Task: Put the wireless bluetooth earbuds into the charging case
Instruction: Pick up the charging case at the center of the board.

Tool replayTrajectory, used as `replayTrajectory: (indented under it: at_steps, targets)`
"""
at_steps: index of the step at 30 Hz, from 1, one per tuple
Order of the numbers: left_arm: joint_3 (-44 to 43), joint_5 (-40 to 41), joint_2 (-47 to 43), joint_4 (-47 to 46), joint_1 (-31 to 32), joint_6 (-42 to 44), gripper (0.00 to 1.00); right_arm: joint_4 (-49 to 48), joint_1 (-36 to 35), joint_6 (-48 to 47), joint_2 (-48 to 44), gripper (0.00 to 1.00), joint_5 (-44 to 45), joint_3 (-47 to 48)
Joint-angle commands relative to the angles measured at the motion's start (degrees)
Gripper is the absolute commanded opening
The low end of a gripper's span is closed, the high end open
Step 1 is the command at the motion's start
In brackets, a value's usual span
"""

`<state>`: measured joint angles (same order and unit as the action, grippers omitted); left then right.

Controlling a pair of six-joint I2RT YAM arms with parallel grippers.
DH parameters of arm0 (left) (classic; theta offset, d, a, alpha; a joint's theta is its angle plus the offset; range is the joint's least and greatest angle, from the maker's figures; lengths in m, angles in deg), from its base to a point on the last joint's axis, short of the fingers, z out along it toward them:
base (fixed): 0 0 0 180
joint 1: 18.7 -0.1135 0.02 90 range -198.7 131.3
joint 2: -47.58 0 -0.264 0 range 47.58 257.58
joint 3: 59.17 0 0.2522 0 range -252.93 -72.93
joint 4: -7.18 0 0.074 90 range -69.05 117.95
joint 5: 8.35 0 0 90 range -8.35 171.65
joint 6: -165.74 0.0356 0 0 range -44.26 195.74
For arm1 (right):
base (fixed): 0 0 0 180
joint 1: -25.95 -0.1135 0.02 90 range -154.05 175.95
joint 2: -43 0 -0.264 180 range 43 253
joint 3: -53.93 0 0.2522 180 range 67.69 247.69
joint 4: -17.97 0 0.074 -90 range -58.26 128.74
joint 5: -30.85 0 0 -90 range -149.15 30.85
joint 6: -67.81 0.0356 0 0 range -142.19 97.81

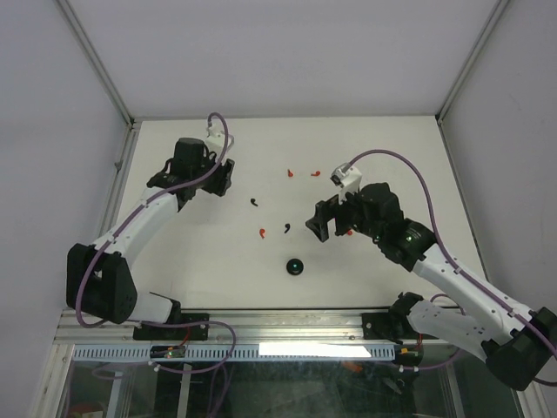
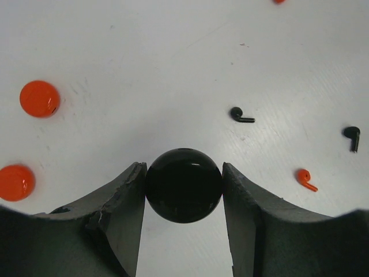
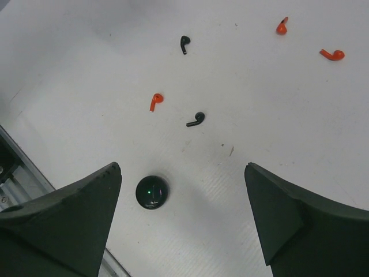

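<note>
My left gripper (image 2: pixel 183 168) is shut on a glossy black round charging case (image 2: pixel 183 193), one pad on each side; in the top view this gripper (image 1: pixel 219 179) is over the left half of the table. Small earbuds lie loose on the white table: black ones (image 2: pixel 239 115) (image 2: pixel 351 136) and red ones (image 2: pixel 304 178). My right gripper (image 3: pixel 183 167) hangs open and empty above the table, in the top view (image 1: pixel 333 219) at mid-right. Below it lie a second black round case (image 3: pixel 152 191) showing a green light, black earbuds (image 3: pixel 197 119) (image 3: pixel 184 42) and red earbuds (image 3: pixel 155 100) (image 3: pixel 282 25) (image 3: pixel 332 54).
Two round red discs (image 2: pixel 39 98) (image 2: pixel 14 182) lie left of the left gripper. The second black case (image 1: pixel 295 266) sits near the table's front edge, by the metal rail (image 1: pixel 261 324). White walls close the table's far side and both flanks.
</note>
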<state>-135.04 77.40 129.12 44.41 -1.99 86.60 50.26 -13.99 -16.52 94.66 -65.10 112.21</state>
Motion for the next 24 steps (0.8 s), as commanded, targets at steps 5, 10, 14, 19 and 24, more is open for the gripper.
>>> replayTrajectory:
  at_steps: [5,10,14,19,24]
  targets:
    - [3.58,-11.23,-11.78,-5.7,6.0,17.94,0.34,1.77,0.73,-1.04,5.23,0.91,-8.77,7.29]
    - [5.35,-12.89,-14.24,-5.98,11.09,25.64,0.33,2.37,1.83,-0.67,9.31,0.91,-13.58,11.49]
    - [6.49,-11.85,-15.36,-6.41,14.87,31.82,0.31,2.79,3.6,0.43,11.58,0.91,-18.06,14.45]
    - [8.33,-12.27,-17.01,-7.0,19.8,40.7,0.3,0.05,5.01,3.58,13.83,0.89,-24.66,16.77]
    - [8.97,-12.46,-17.54,-7.45,24.27,45.83,0.3,-4.92,5.11,7.04,16.87,0.86,-27.89,16.83]
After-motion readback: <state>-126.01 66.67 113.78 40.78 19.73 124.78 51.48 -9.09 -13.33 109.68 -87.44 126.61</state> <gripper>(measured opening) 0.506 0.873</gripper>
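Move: The case held in the left gripper has to reach the open right gripper, about 14 cm back, 28 cm to the right and 5 cm above the left hand. Seen from the right hand, that case is 14 cm ahead, 28 cm left and 5 cm lower. A second black case lies 5 cm back and 8 cm left of the right hand, 19 cm down. The near black earbud lies 6 cm ahead and 10 cm left, the orange earbud 5 cm ahead and 18 cm left, both 20 cm down. Swing the left gripper right and back, about 15 cm in all, rising some 5 cm early on, towards the right gripper; turn it clockwise roughly 50 degrees with its fingers tipping up, and keep the case pinched. Meanwhile bring the empty right gripper about 5 cm left to meet it, lifting in the second half, fingers still wide and swinging slightly counter-clockwise. ##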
